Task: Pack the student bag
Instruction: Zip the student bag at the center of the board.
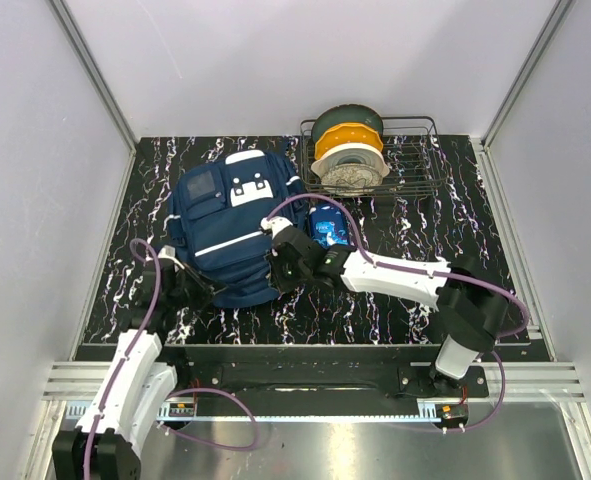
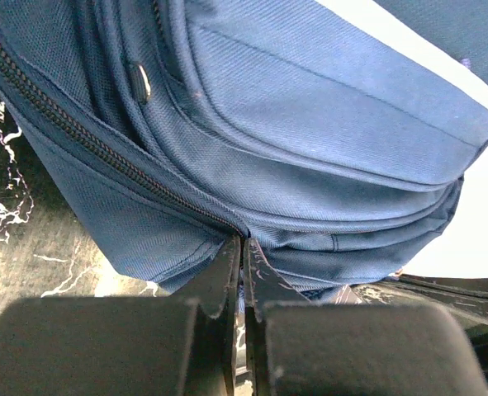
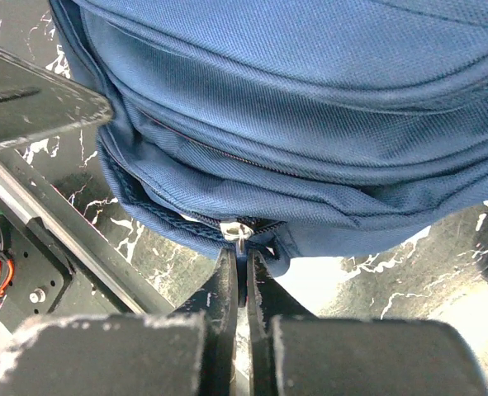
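Note:
The student bag (image 1: 225,225), a navy backpack with white patches and a thin white stripe, lies on the marbled black table. My left gripper (image 1: 205,288) sits at its near left edge. In the left wrist view that gripper (image 2: 244,247) is shut, pinching a fold of the bag's fabric (image 2: 310,173) where a closed zipper (image 2: 103,157) ends. My right gripper (image 1: 277,262) is at the bag's near right edge. In the right wrist view it (image 3: 242,260) is shut on the small blue pull tab hanging from the silver zipper slider (image 3: 237,230).
A small bright-blue patterned pencil case (image 1: 328,228) lies just right of the bag, beside the right arm. A wire basket (image 1: 415,165) at the back right holds plates and bowls. White walls enclose the table on three sides.

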Motion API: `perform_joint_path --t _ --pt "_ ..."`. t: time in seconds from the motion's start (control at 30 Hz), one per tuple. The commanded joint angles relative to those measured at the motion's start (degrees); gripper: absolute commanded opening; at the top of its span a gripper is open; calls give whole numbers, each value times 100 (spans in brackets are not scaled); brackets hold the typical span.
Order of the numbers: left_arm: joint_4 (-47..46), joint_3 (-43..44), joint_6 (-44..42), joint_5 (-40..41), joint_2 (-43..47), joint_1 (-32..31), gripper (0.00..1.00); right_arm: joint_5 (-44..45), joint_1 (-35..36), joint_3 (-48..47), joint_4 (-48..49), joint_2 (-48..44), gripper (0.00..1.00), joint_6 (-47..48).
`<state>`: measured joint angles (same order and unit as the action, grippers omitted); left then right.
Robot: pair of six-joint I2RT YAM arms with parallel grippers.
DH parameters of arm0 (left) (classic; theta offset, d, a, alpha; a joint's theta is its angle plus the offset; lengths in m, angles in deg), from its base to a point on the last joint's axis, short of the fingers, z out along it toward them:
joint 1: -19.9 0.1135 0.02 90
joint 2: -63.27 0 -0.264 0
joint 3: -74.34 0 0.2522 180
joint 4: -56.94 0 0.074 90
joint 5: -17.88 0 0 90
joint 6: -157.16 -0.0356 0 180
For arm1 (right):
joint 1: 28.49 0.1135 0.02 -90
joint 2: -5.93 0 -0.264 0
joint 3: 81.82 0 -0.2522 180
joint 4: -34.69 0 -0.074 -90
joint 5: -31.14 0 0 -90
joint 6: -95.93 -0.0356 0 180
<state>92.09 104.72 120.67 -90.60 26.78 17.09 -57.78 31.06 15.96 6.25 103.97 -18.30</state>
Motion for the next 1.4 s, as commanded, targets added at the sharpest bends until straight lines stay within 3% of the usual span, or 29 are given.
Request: perform_joint_path --t 0.0,0.1,0.37,0.57,0.87,1.37 --pt "382 910 -473 1011 247 244 0 393 -311 131 167 -557 0 138" --pt "910 1360 -781 1093 414 735 0 428 -496 289 132 -680 0 181" --pt "1482 1888 -1414 4 406 2308 0 411 -848 422 62 -672 0 366" --pt "1991 2537 -1932 -296 371 3118 0 314 -1182 203 114 -365 0 480" --pt "2493 3294 -2152 -15 292 3102 0 270 -1894 -360 421 259 0 568" --pt "2564 3330 -2117 -15 344 3032 0 130 -2562 -878 1055 1147 0 586"
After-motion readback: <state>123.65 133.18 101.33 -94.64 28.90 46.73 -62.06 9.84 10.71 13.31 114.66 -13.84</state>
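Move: My right fingers already hold the main zip's pull at the bag's near edge; the bag's right flank, where I take the pull, lies about 15 cm ahead and 8 cm to the right, a little lower. The bag's middle is about 16 cm ahead and 9 cm left of my right hand, the pencil case 15 cm ahead, 13 cm right and 8 cm below. My left hand, already pinching the bag's near-left zip edge, has that pull some 14 cm to its right, roughly level. With my right fingers shut on the pull, I draw it around the bag's near-right corner and on along its right flank, some 16 cm forward and 7 cm right, rising slightly before sinking, turning about 15 degrees clockwise. My left hand keeps its pinch and hauls the zip edge about 12 cm up and 10 cm left, away from the pull, then holds there. ##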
